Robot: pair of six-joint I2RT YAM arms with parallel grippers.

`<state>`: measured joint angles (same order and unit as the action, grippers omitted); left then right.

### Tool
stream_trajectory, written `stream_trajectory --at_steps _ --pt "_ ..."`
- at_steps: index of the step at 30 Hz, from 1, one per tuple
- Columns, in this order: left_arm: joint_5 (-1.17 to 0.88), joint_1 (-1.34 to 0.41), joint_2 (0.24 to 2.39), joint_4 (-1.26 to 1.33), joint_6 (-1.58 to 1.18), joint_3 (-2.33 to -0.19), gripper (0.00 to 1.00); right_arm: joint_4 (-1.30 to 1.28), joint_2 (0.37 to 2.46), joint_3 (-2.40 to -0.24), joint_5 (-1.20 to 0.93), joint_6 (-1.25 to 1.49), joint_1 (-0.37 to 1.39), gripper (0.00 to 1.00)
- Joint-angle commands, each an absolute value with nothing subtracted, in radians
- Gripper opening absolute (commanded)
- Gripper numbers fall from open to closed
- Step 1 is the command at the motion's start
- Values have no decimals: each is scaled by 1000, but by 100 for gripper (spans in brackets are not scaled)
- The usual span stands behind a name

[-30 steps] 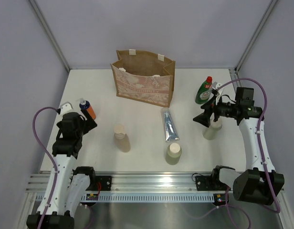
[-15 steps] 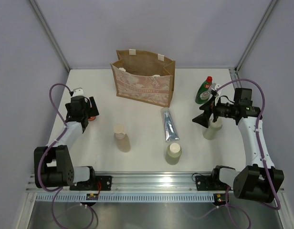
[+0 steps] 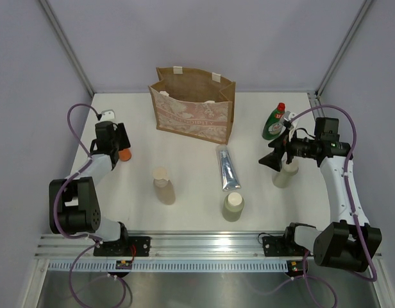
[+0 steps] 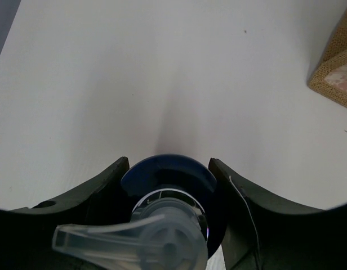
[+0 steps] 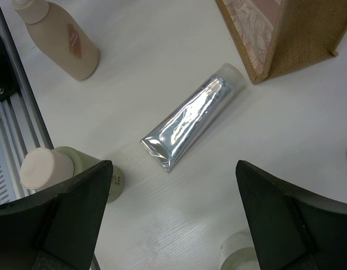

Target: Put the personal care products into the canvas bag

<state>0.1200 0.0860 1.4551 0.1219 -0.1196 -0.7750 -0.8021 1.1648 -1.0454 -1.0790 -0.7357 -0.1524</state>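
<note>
At the table's left, the small orange bottle (image 3: 125, 154) stands with my left gripper (image 3: 114, 146) down over it. In the left wrist view the two fingers press the sides of its blue collar (image 4: 168, 171) below the clear pump head (image 4: 162, 230), so the left gripper (image 4: 169, 169) is shut on it. My right gripper (image 3: 274, 160) hangs open above the table, next to a beige bottle (image 3: 284, 173), nothing between its fingers (image 5: 78, 214). The silver-blue tube (image 5: 190, 121) lies flat ahead of it. The canvas bag (image 3: 192, 106) stands open at the back.
The green red-capped bottle (image 3: 273, 123) stands behind the right gripper. Two more beige bottles (image 3: 163, 186) (image 3: 233, 206) sit near the front middle. The bag's corner (image 4: 337, 73) shows to the right of the left gripper. The rail runs along the near edge.
My left arm has reached out toward the back-left and come down over the orange bottle, and its jaws have closed in on the collar. The right arm has hardly moved.
</note>
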Motion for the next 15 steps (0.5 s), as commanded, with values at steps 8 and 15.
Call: stream_trajectory --at_steps 8,15 --pt "-192 89 1260 2 -313 -919 0 -877 1189 -1144 -1081 -792 -146 100" --pt "-297 87 1114 -38 -690 -1002 0 -890 1200 -1155 -1114 -762 -146 100"
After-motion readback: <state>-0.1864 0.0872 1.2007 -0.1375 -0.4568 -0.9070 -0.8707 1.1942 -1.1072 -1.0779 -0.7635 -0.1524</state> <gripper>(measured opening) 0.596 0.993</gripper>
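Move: The orange bottle is already gripped upright between the left fingers. Its destination, the canvas bag, has its middle about 17 cm ahead and 28 cm to the right, roughly level with the hand. The beige bottle stands some 17 cm back and 15 cm right; the silver tube lies about 38 cm right and 5 cm back, 11 cm lower. From the idle right hand the bag is about 30 cm ahead, 25 cm left and 12 cm lower. Upward and to the right, slowly at first and then quickly, the left hand lifts the orange bottle about 11 cm and carries it some 7 cm sideways towards the canvas bag, easing back slightly. The fingers keep their hold below the pump while the wrist rolls about 25 degrees, swinging the bottle's base out to the right. ##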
